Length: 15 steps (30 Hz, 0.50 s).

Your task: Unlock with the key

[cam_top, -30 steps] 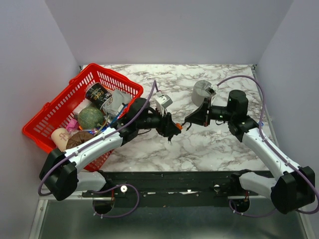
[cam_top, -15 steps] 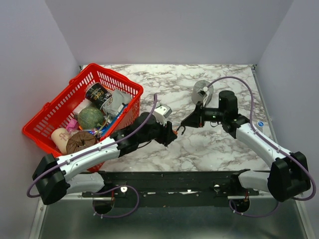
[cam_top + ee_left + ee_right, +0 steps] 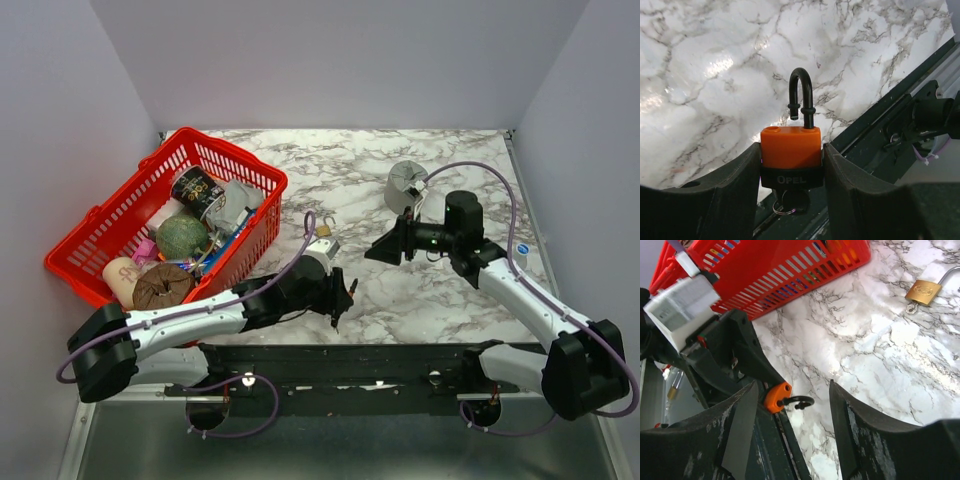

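Note:
My left gripper (image 3: pixel 791 150) is shut on the orange padlock (image 3: pixel 791 147), gripping its body from both sides. The black shackle (image 3: pixel 801 85) stands raised, with one end free of the body. Under the lock's black base, the key (image 3: pixel 790 202) shows its black head and a small ring; its blade is hidden. In the top view my left gripper (image 3: pixel 345 297) is low near the table's front edge. My right gripper (image 3: pixel 375 252) stands open and empty, apart to the right. From its wrist view, my right gripper (image 3: pixel 792 387) faces the padlock (image 3: pixel 777 396).
A brass padlock (image 3: pixel 323 230) lies on the marble, also seen in the right wrist view (image 3: pixel 923 292). A red basket (image 3: pixel 235 160) full of items stands at the left. A grey round object (image 3: pixel 405 183) sits at the back behind the right arm. The black base rail (image 3: pixel 380 355) runs along the front.
My right gripper has opened. The left arm has carried the padlock down toward the front edge, uncovering the brass padlock.

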Motion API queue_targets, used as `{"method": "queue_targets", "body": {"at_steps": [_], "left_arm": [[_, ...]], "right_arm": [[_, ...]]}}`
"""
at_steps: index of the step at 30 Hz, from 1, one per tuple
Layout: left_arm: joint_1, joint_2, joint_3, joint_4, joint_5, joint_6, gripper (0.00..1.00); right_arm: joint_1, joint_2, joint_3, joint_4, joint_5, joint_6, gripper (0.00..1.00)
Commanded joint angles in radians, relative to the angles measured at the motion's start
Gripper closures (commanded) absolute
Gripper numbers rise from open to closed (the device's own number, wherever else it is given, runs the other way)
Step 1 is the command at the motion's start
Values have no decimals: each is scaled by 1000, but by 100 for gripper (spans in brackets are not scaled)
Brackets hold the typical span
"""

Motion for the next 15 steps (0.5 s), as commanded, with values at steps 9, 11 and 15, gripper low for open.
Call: {"method": "queue_targets", "body": {"at_steps": [9,11,15], "left_arm": [[-20,240,40,117,-26,-119,100],[-17,265,43,129,-18,-119,100],[3,320,43,175,11,-123,100]], "right_arm": [[-3,-64,-44,27,85,8,31],[-3,-68,-46,27,105,15,30],[-1,-71,-47,27,117,23,30]]}}
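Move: The left hand holds the open orange padlock, with its keys dangling, over bare marble; the spot below it is straight down, about 11 cm under the hand point and 1 cm to the right. The table's front edge is roughly 7 cm nearer the base, and the brass padlock lies some 22 cm ahead of the hand and 5 cm left. From the empty right hand, that spot is about 8 cm back, 5 cm left and 19 cm down. Keeping its pinch on the orange padlock's body, the left hand carries it about 7 cm down towards the bare tabletop just inside the front edge, edging barely to the right. As it sinks, the wrist tips the fingers some 10 degrees further downward; the grip does not open. ##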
